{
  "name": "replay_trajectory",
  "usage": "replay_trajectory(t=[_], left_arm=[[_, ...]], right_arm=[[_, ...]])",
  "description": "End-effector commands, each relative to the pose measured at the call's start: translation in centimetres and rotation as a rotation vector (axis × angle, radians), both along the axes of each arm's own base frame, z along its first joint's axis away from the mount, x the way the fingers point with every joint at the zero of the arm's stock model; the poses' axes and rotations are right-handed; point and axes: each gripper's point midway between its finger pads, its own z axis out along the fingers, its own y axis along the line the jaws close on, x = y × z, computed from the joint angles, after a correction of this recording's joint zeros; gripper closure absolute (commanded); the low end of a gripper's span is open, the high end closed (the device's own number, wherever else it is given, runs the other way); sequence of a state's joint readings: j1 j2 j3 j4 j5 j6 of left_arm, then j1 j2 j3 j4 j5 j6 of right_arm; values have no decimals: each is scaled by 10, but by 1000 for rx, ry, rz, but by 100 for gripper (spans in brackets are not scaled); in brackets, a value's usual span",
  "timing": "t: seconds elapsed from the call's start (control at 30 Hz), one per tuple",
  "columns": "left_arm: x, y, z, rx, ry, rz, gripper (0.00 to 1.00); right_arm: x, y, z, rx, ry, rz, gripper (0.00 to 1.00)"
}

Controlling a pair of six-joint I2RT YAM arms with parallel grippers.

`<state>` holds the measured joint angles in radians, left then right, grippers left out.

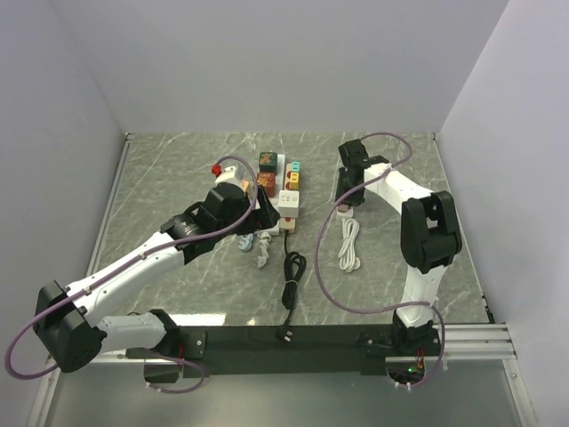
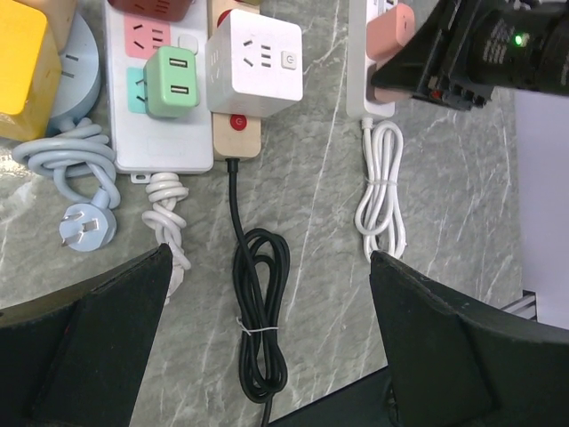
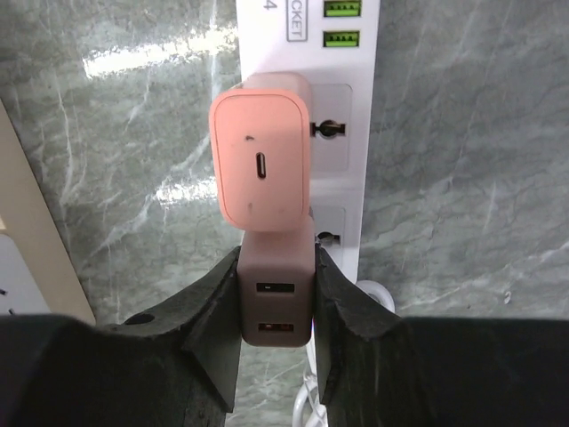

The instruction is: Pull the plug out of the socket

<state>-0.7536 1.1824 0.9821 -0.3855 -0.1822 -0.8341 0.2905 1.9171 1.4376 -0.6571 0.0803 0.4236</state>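
The plug (image 3: 276, 294) is a dusky pink adapter with two USB ports, seated on the white socket strip (image 3: 345, 133). My right gripper (image 3: 277, 307) is shut on it, one black finger pressed against each side. A lighter pink adapter (image 3: 260, 165) sits in the socket just beyond it. From above, the right gripper (image 1: 356, 165) hovers over the strip's near end. In the left wrist view the pink adapter (image 2: 391, 31) shows beside the right arm. My left gripper (image 2: 271, 338) is open above a coiled black cord (image 2: 258, 311), holding nothing.
Left of centre lie a wide white strip (image 2: 120, 116) with a green adapter (image 2: 173, 84), a wood-coloured strip (image 2: 236, 133) carrying a white cube adapter (image 2: 253, 62), a yellow block (image 2: 22, 53) and a loose grey-blue plug (image 2: 84, 227). A bundled white cord (image 2: 380, 191) trails from the socket strip.
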Motion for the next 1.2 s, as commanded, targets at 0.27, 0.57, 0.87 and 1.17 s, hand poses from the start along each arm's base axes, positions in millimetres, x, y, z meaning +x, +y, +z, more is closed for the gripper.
replay_trajectory(t=[0.27, 0.57, 0.87, 1.17], left_arm=[[7, -29, -16, -77, 26, -43, 1], [29, -80, -46, -62, 87, -74, 1], [65, -137, -92, -72, 203, -73, 1], [83, -177, -123, -76, 285, -98, 1]], right_arm=[[-78, 34, 23, 324, -60, 78, 100], [-125, 45, 40, 466, -79, 145, 100], [-150, 44, 25, 495, -58, 165, 100], [-151, 43, 25, 501, -72, 163, 100]])
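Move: The white socket strip, which the open left hand goes for, has its middle about 18 cm ahead of that hand, 23 cm to its right and 18 cm below. The right hand already grips the brown plug near the strip's near end, so the strip's middle is about 5 cm ahead and 4 cm below that hand. The pink plug sits 4 cm ahead of the right hand; the white cord coil is 12 cm back. The white cube is 13 cm left and 3 cm back of the right hand. Keeping its pinch on the brown plug, the right hand drags plug and socket strip together about 16 cm back towards the base and a little left, mostly in the first half, rolling its left side up some 25 degrees and then staying there. Meanwhile the wide-open left hand swings past the white cube, about 16 cm right, 13 cm down and then forward, tipping its fingers further down to come close over the strip's far half; touch can't be seen. ##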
